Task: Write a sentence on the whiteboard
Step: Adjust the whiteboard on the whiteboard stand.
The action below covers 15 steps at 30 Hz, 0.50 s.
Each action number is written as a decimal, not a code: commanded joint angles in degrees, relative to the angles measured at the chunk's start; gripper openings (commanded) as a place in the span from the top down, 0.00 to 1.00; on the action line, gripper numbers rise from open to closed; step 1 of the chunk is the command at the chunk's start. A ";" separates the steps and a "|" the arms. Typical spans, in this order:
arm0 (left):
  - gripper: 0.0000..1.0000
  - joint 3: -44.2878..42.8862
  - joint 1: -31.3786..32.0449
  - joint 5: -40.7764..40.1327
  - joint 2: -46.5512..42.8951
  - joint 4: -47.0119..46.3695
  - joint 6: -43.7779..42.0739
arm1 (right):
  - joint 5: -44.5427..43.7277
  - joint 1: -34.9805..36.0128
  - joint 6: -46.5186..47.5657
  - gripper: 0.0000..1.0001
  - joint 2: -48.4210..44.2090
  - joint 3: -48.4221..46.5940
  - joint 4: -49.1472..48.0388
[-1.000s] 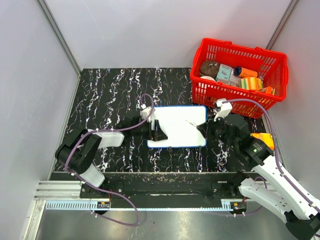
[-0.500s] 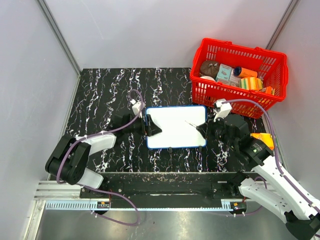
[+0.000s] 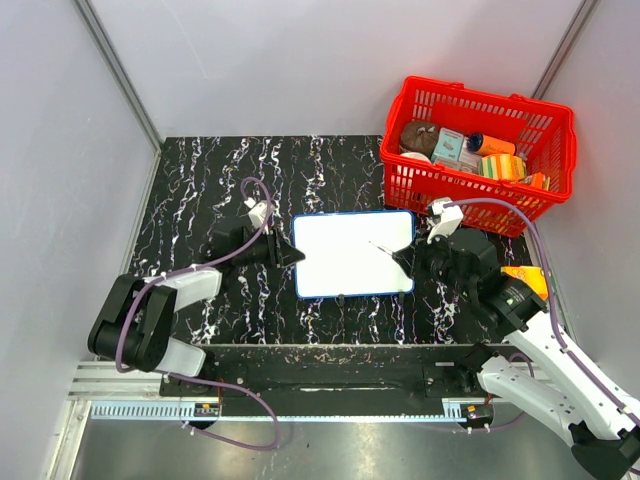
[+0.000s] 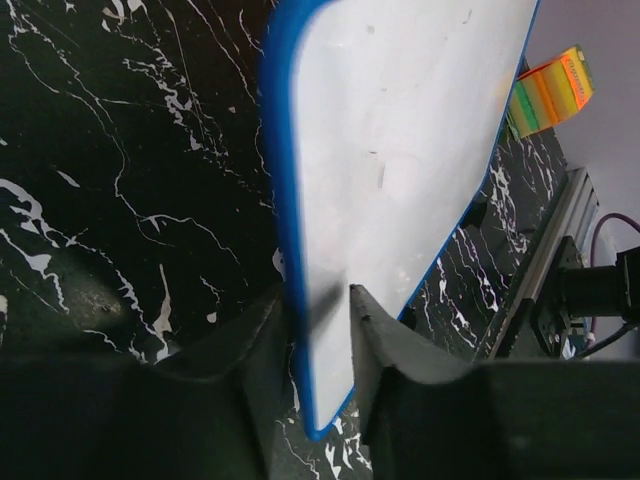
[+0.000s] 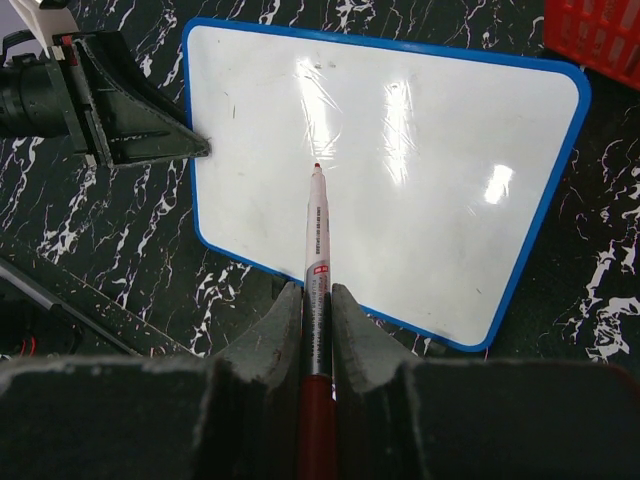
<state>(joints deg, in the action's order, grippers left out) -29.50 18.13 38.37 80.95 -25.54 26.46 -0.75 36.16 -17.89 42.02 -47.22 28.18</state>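
The whiteboard [image 3: 355, 255] lies flat on the black marbled table, white with a thin blue frame. Its face [image 5: 420, 170] is blank and no sentence shows on it. My left gripper [image 3: 297, 256] reaches in from the left. Its jaws are partly open and closing over the board's left edge [image 4: 300, 200], one finger against the blue frame and the other on the white face [image 4: 318, 295]. My right gripper [image 5: 318, 290] is shut on a red marker [image 5: 318, 230]. The marker's tip hovers over the middle of the board. In the top view the marker [image 3: 385, 248] points left from the right gripper [image 3: 408, 262].
A red basket [image 3: 470, 192] filled with several packets and tubs stands at the back right, close behind the board's right corner. An orange and yellow block [image 3: 525, 278] sits by the right arm. Grey walls close in the table on three sides.
My left gripper has drawn back to the left, from over the board's left part to its left edge, and its jaws have narrowed onto that edge. The right gripper and marker have not moved.
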 commanded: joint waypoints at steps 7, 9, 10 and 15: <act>1.00 0.31 -1.34 9.09 6.33 -15.05 1.57 | 0.58 0.31 -0.39 1.00 -1.15 -0.15 -2.70; 1.00 0.93 -1.43 10.14 6.50 -19.18 3.15 | 0.67 0.31 -0.30 1.00 -1.33 -0.15 -2.70; 1.00 1.63 -1.43 10.41 6.42 -20.94 3.86 | 0.58 0.31 -0.39 1.00 -1.33 -0.24 -2.70; 1.00 0.15 -1.52 11.11 7.20 -21.32 2.91 | 0.58 0.31 -0.30 1.00 -1.24 -0.15 -2.70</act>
<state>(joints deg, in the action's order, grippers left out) -28.14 17.08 49.34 87.26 -40.80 31.92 -0.51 36.16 -18.04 41.25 -47.22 28.12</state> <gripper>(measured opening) 0.061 0.201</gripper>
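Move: The whiteboard's left edge is right at the half-open left fingers, with the board's middle about 13 cm to that hand's right, about level with it ahead and in height. The marker is some 20 cm to the left hand's right, 3 cm back and 11 cm higher; the red basket is about 42 cm right and 25 cm ahead. From the right hand, the whiteboard's middle lies roughly 9 cm left, 5 cm ahead and 12 cm below. Shut the left gripper on the whiteboard's left edge so its fingertips pinch the blue rim, then ease the hand about 1.5 cm to the right, drawing back and lifting roughly 1 cm each, while the wrist rolls its left side down and turns clockwise, a bit under 10 degrees each. ##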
